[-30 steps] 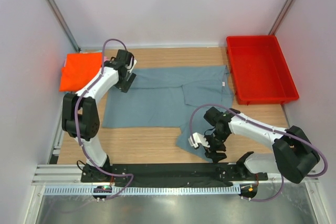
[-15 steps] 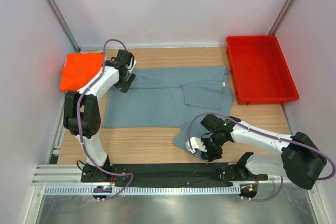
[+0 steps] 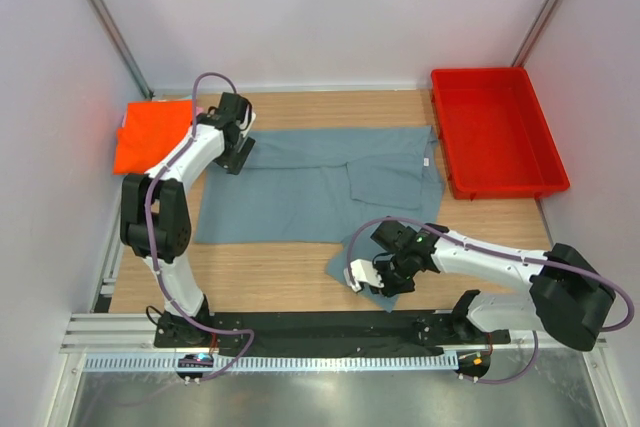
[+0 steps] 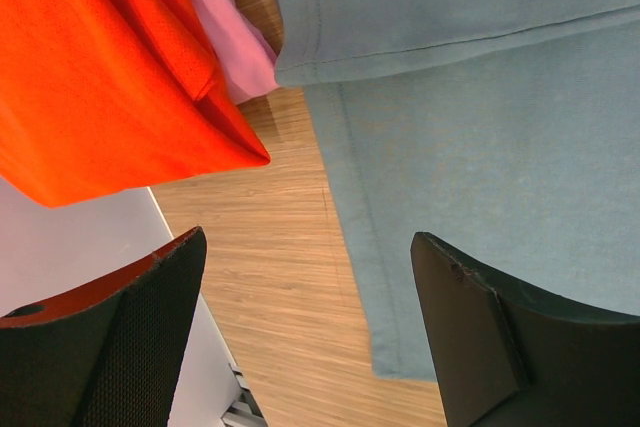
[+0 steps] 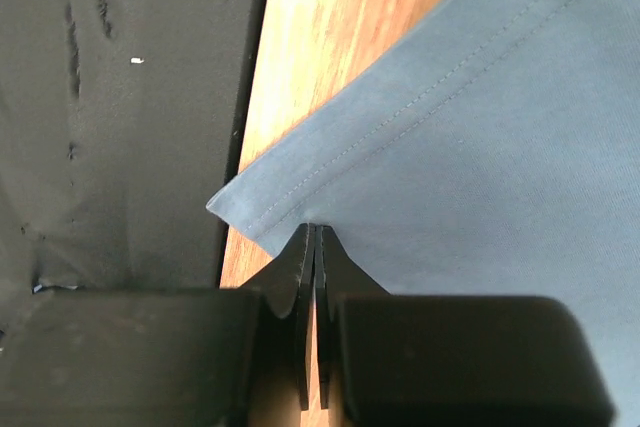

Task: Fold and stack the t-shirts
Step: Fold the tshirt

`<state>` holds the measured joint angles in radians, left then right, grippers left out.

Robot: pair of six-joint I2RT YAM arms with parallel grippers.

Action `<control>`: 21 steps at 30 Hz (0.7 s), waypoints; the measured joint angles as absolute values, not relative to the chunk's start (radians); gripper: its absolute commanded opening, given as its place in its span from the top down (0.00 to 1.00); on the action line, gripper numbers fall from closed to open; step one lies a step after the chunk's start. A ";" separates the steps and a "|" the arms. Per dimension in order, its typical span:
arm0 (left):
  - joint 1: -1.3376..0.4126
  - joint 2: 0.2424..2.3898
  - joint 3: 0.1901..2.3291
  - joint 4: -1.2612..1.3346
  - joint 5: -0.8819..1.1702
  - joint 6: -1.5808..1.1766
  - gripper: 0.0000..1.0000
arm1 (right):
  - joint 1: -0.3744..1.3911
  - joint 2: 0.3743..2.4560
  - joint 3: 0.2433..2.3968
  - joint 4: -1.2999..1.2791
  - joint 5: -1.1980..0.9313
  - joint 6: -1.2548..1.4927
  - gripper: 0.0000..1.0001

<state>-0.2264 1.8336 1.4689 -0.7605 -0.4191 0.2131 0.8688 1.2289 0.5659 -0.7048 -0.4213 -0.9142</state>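
The grey-blue t-shirt [image 3: 290,192] lies spread flat across the middle of the table, with one flap reaching toward the near edge. My right gripper [image 3: 385,279] is shut on the stitched hem at that near corner [image 5: 300,197], its fingers [image 5: 303,277] pressed together on the cloth. My left gripper [image 3: 236,159] hangs open over the shirt's far-left corner [image 4: 400,337], with nothing between its fingers [image 4: 490,337]. An orange t-shirt [image 3: 150,135] lies at the far left. A pink t-shirt [image 4: 225,27] shows beside the orange t-shirt [image 4: 90,77].
A red plastic bin [image 3: 495,132] stands at the back right, next to the shirt's right edge. A black mat [image 5: 120,97] runs along the near table edge just on the near side of my right gripper. White walls close in the left and right sides.
My right gripper has moved left along the near flap and shut on its hem. The left arm has hardly moved and stays open.
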 measured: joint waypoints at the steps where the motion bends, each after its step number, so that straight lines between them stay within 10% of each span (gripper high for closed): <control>1: -0.224 1.834 1.469 -0.760 -0.419 0.213 0.16 | 0.870 1.230 0.567 -0.704 -0.417 -0.908 0.96; 4: -0.216 1.834 1.469 -0.760 -0.419 0.213 0.16 | 0.873 1.225 0.565 -0.701 -0.410 -0.898 0.98; 8: -0.211 1.834 1.469 -0.760 -0.417 0.212 0.16 | 0.877 1.191 0.551 -0.696 -0.398 -0.881 0.64; 21: -0.211 1.834 1.470 -0.762 -0.408 0.208 0.16 | 0.880 1.091 0.593 -0.772 -0.386 -0.849 0.57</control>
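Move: The right fingertips sit shut right down at the t-shirt's sleeve. Its near corner lies some 4 cm straight back of them, barely 1 cm lower. The folded-in flap at the shirt's right side is about 26 cm straight ahead; the shirt body's middle is roughly 23 cm ahead and 17 cm left. From the left hand, that sleeve corner is about 35 cm back, 36 cm right and 10 cm down. The right fingertips come free of the sleeve cloth just inside its near corner: after a brief stay, still shut, they spread to a bit under half open. As they open, the hand rises nearly 3 cm off the cloth, almost straight up, still pointing steeply down and to the left. ##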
